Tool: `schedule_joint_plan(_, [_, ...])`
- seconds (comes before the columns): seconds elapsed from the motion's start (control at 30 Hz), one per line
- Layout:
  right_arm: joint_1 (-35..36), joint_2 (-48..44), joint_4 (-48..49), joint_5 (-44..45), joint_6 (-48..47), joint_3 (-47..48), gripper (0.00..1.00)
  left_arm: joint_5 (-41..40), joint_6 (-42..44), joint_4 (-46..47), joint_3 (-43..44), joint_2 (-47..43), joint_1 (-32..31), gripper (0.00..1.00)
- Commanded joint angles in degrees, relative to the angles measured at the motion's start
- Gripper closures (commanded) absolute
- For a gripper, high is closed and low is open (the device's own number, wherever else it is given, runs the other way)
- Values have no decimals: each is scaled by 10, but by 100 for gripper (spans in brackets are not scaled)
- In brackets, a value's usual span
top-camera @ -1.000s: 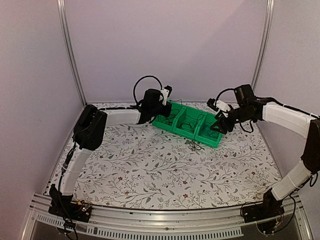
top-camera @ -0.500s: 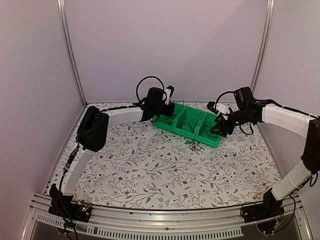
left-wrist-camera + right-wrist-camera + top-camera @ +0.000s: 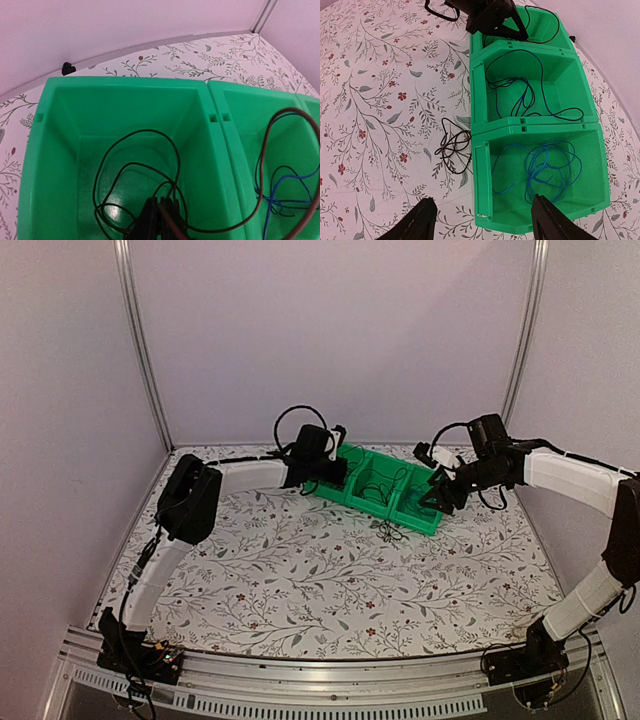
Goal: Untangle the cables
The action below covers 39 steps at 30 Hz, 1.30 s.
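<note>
Three joined green bins [image 3: 375, 487] stand at the back of the table. My left gripper [image 3: 163, 201] reaches down into the left bin [image 3: 45, 150] and is shut on the black cable [image 3: 139, 130] looped on its floor; a brown cable [image 3: 264, 147] runs from beside the fingers over the divider. The middle bin holds a dark blue cable [image 3: 520, 100], the right bin a lighter blue cable [image 3: 555, 165]. A small black and brown tangle of cables [image 3: 452, 147] lies on the table against the bins. My right gripper [image 3: 487, 222] hovers open above the right bin, holding nothing.
The bins [image 3: 535, 124] sit close to the back wall, and the left arm's gripper [image 3: 495, 15] fills the far bin. The flowered tablecloth [image 3: 300, 580] spreads in front of the bins. Metal posts and side walls [image 3: 140, 350] close in the table.
My left gripper has settled lower into the left bin. The right arm has barely moved and stays open.
</note>
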Motion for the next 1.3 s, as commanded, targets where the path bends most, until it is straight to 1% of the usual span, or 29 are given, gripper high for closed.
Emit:
schedule_joint_plan(0.0, [0,-5,4,-13,5,-2,31,-30,-23,-30,-14,-10,4,100])
schedule_joint_plan(0.03, [0,-5,4,-13,6,-2,31,-29,-28,-31,-18,-16,6,100])
schedule_joint_plan(0.17, [0,-10,2,-12,6,-3,31,-20,-37,-36,-44,-49,8,93])
schedule_joint_plan(0.23, [1,-13,2,-11,5,-4,31,-10,-35,-29,-73,-76,7,88])
schedule_joint_plan(0.27, [0,-14,2,-11,6,-4,31,-2,-32,-18,-91,-94,7,84])
schedule_joint_plan(0.3, [1,-15,2,-11,6,-4,31,-1,-27,-6,-114,-119,6,78])
schedule_joint_plan(0.43, [1,-13,2,-16,6,-4,31,-10,-9,21,-185,-178,3,64])
schedule_joint_plan(0.57, [1,-11,1,-20,6,-1,31,-8,7,5,-208,-206,3,58])
schedule_joint_plan(0.7, [1,-12,1,-20,6,-1,31,-7,24,-27,-216,-217,3,55])
schedule_joint_plan(0.83, [1,-14,3,-20,6,-6,31,-3,48,-27,-230,-222,3,54])
schedule_joint_plan(0.93, [1,-13,5,-20,6,-7,31,16,71,-38,-221,-216,3,53])
schedule_joint_plan(1.07, [1,-14,4,-20,6,-10,30,12,75,-55,-218,-222,-3,53])
schedule_joint_plan(1.13, [1,-15,3,-29,1,-16,31,4,86,-41,-247,-248,-16,53])
schedule_joint_plan(1.2, [2,-10,0,-50,-5,-22,32,-1,106,-6,-292,-283,-30,54])
schedule_joint_plan(1.27, [12,2,-2,-58,-11,-24,37,1,123,30,-349,-318,-50,55])
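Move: My left hand, with the brown cable pinched in its shut fingers, is already just inside the box's left compartment, whose middle is about 2 cm farther out, 1 cm left and 3 cm lower. The middle compartment is roughly 10 cm to my right and 3 cm back. The loose tangle lies some 16 cm back and 11 cm right, on the table. From my right hand, the left compartment is about 20 cm ahead, 23 cm left and 12 cm below. I dip my left hand about 2 cm deeper into the left compartment and begin opening the fingers to about half, letting go of the brown cable. Drawing back and left, I lift out some 9 cm, then sink a few centimetres while still backing off over the near rim, ending about 8 cm back and 5 cm left of the start, with the wrist rolled some 10 degrees. ##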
